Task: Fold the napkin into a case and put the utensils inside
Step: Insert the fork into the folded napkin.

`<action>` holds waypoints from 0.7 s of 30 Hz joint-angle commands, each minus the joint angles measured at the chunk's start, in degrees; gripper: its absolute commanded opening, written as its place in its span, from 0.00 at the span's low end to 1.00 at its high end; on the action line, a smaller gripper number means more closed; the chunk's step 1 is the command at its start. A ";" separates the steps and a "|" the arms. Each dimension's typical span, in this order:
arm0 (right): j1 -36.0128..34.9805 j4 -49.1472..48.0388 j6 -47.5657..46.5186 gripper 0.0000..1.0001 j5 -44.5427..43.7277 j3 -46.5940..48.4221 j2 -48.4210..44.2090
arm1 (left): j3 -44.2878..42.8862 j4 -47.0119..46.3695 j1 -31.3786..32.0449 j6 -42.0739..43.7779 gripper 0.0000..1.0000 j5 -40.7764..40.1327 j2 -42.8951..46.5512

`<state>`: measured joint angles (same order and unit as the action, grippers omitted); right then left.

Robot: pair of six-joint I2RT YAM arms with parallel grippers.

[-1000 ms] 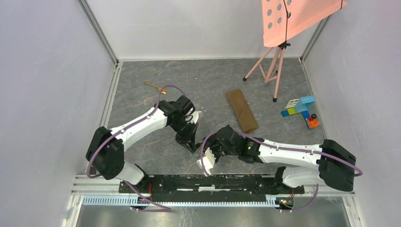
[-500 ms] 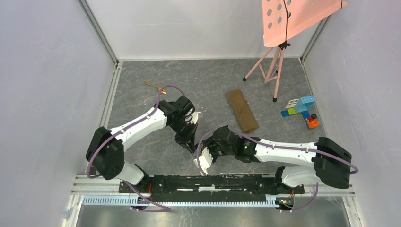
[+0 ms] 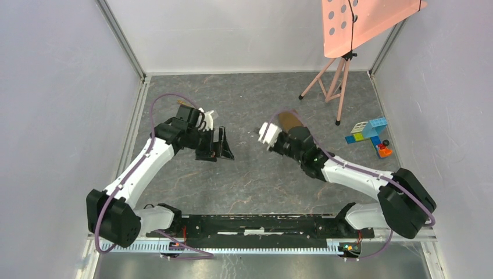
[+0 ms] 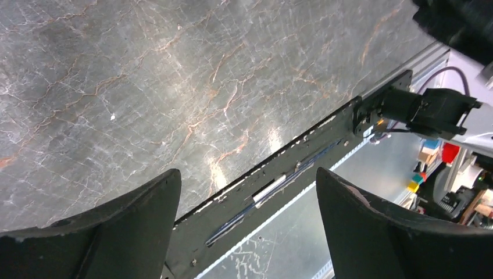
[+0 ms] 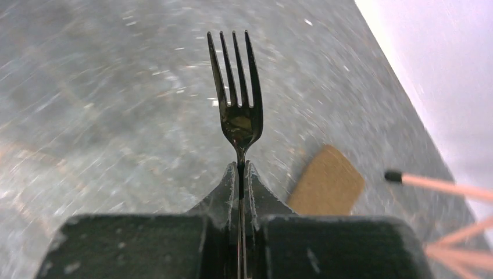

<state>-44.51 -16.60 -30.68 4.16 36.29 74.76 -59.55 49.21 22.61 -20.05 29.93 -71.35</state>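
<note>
The napkin lies folded as a narrow brown case (image 3: 289,119) on the grey table; its near end is hidden by my right arm. In the right wrist view the case (image 5: 327,181) lies just right of the fingers. My right gripper (image 3: 283,137) hovers beside it. That gripper (image 5: 239,167) is shut on the handle of a black fork (image 5: 235,110), whose tines point ahead. My left gripper (image 3: 222,149) is at mid-left. It stands wide open (image 4: 249,174) with nothing between its fingers. The gold spoon is hidden behind the left wrist.
A pink tripod (image 3: 334,81) with a peach board stands at the far right. Coloured toy blocks (image 3: 369,133) lie by the right wall. The black base rail (image 3: 261,224) runs along the near edge, also seen below the left fingers (image 4: 279,180).
The left gripper has opened and swung back to the left. The right gripper closed on the fork near the front and carried it away to the case.
</note>
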 commanded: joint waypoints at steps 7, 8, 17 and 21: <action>15.50 -0.14 23.88 0.00 -5.93 23.03 16.94 | 19.23 -26.77 3.66 -22.69 0.92 6.85 10.70; 16.29 0.13 24.23 0.00 -4.95 24.41 18.59 | 20.31 -27.15 4.82 -23.61 0.92 6.10 11.51; 20.43 2.37 27.34 0.00 -1.09 32.62 27.61 | 24.70 -27.79 10.53 -25.57 0.93 3.10 15.39; 20.66 1.73 27.38 0.00 -0.82 32.49 29.10 | 24.40 -29.40 11.49 -26.19 0.93 3.18 14.18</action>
<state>-24.05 -13.61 -4.69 1.52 66.74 102.89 -34.89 24.18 33.17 -43.22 33.10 -56.82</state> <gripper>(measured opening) 0.015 0.924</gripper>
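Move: The right hand holds the fork tines-first; the folded napkin it is bound for is centred about 10 cm ahead and 14 cm right of it, some 14 cm below. At that same depth, the tripod's left foot stands about 30 cm ahead and 17 cm right, its right foot 16 cm ahead and 33 cm right. From the left hand the napkin lies roughly 17 cm ahead, 34 cm right and 16 cm below. The right hand keeps its pinch on the fork's neck and carries it some 19 cm forward and 6 cm right to the napkin's far end, rising about 4 cm then sinking back, while swinging clockwise some 30 degrees to bring the trailing handle over the cloth. The left hand, empty and wide open, draws back and to the right, away from the napkin, ending slightly lower. ##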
